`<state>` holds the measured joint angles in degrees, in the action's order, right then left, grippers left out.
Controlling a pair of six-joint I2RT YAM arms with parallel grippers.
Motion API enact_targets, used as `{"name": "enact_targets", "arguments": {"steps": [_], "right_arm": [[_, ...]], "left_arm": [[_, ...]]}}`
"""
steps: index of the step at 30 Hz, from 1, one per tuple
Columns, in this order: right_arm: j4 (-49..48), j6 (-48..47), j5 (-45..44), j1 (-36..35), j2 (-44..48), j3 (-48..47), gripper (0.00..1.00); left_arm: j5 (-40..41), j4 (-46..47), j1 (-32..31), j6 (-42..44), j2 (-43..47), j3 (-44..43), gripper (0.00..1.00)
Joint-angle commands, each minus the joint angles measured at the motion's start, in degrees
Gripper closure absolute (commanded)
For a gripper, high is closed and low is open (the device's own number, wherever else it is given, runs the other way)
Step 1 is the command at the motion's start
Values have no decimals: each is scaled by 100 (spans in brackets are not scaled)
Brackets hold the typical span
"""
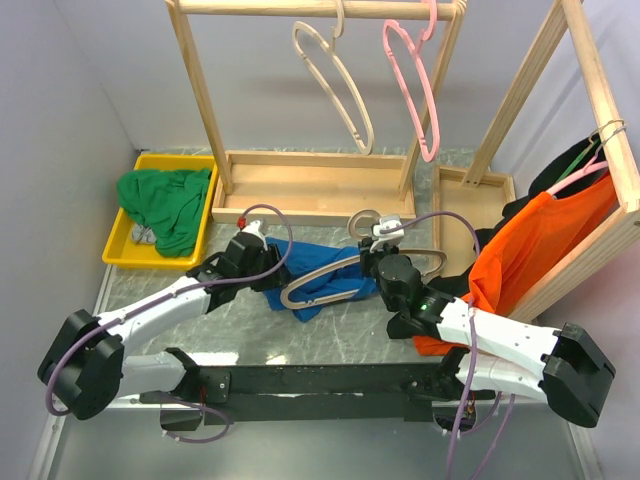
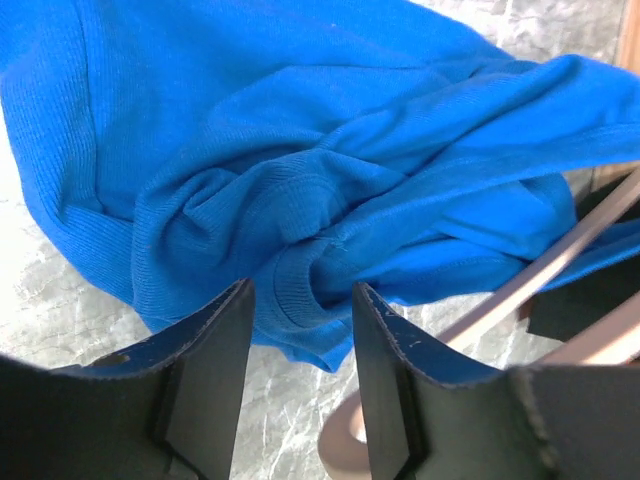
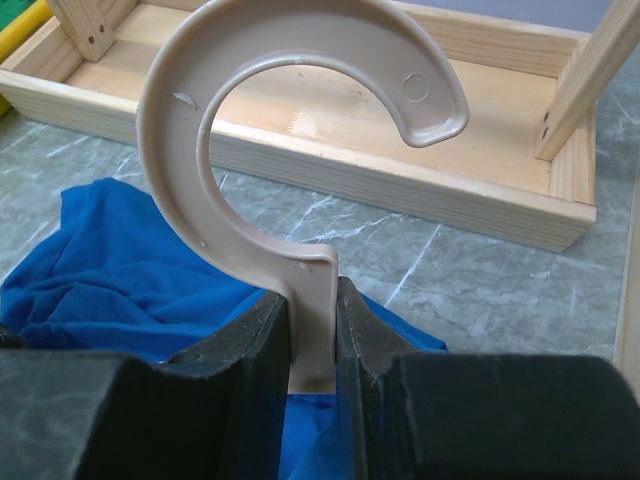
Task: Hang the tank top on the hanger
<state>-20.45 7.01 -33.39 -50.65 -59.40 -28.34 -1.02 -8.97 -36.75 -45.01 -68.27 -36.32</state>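
Note:
The royal-blue tank top [image 1: 310, 258] lies crumpled on the marble table between my two arms. A beige hanger [image 1: 325, 272] rests across it, with its hook [image 1: 362, 218] pointing toward the rack. My right gripper [image 1: 377, 250] is shut on the hanger's neck just below the hook. In the right wrist view the fingers [image 3: 312, 295] clamp that neck, the hanger [image 3: 175, 130] rising above them and the tank top [image 3: 120, 270] lying behind. My left gripper [image 1: 268, 265] is at the top's left edge. Its tips [image 2: 300, 295] are closing on a rolled hem of the tank top [image 2: 300, 120], with the hanger [image 2: 560, 255] at the right.
A yellow bin [image 1: 125, 250] at the back left holds a green garment [image 1: 165, 205]. The wooden rack [image 1: 315, 185] carries another beige hanger [image 1: 335, 85] and a pink hanger [image 1: 415, 90]. A second wooden frame at the right holds an orange shirt [image 1: 530, 250].

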Motion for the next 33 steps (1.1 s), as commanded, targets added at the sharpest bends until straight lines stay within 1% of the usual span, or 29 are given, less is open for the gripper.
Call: {"name": "enact_targets", "arguments": {"steps": [1, 6, 7, 9, 10, 12, 13, 16, 21, 24, 28, 33], "right_arm": [[-302, -59, -309, -41, 174, -14, 100], [-293, -50, -537, -32, 130, -84, 100], [-311, -59, -659, -41, 121, -102, 100], [-328, -59, -835, -41, 86, -154, 100], [-346, -68, -1010, -41, 69, -172, 100], [-390, -85, -1195, -41, -27, -242, 100], [-407, -85, -1284, -32, -63, -269, 100], [-513, -164, -1486, -32, -212, -357, 100], [-636, -164, -1881, -24, -371, -471, 100], [-689, -182, -1952, -23, -406, -506, 100], [-662, -208, -1839, -24, -441, -550, 100], [-671, -24, -1645, -102, -301, -392, 100]], "left_arm": [[321, 177, -139, -104, -116, -209, 53], [497, 124, -157, -34, -195, -227, 58], [506, 132, -157, -34, -204, -218, 64], [541, 132, -157, -25, -204, -183, 72], [550, 133, -157, -25, -196, -166, 81], [585, 124, -157, -16, -117, -122, 87], [594, 124, -157, 1, -90, -104, 92], [620, 115, -157, 45, 6, -69, 99], [620, 89, -157, 89, 165, -16, 99], [611, 1, -157, 133, 279, -33, 99], [629, -148, -157, 186, 534, -156, 99], [805, -534, -148, 405, 675, -692, 99]]}}
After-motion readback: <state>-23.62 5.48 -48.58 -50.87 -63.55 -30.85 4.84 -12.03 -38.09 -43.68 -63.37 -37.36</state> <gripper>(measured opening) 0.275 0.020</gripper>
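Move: Just below the left fingertips, about 1 cm ahead, 1 cm right and 2 cm down, is the tank top edge; the tank top's middle is some 9 cm right and 3 cm down, level fore and aft. The hanger's left end is about 4 cm back and 1 cm right, at fingertip height. From the right hand, the edge is about 9 cm back, 17 cm left and 11 cm down, the wooden tray roughly 12 cm ahead, 12 cm left and 13 cm down. Sinking about 1 cm onto the tank top, the left hand closes its half-open fingers to pinch the edge, then lifts some 3.5 cm. Meanwhile the right hand, still holding the hanger by its neck, goes about 3 cm right and 2 cm forward, rising slightly, and turns some 15 degrees clockwise to swing the hanger's left end forward towards the pinched edge. ##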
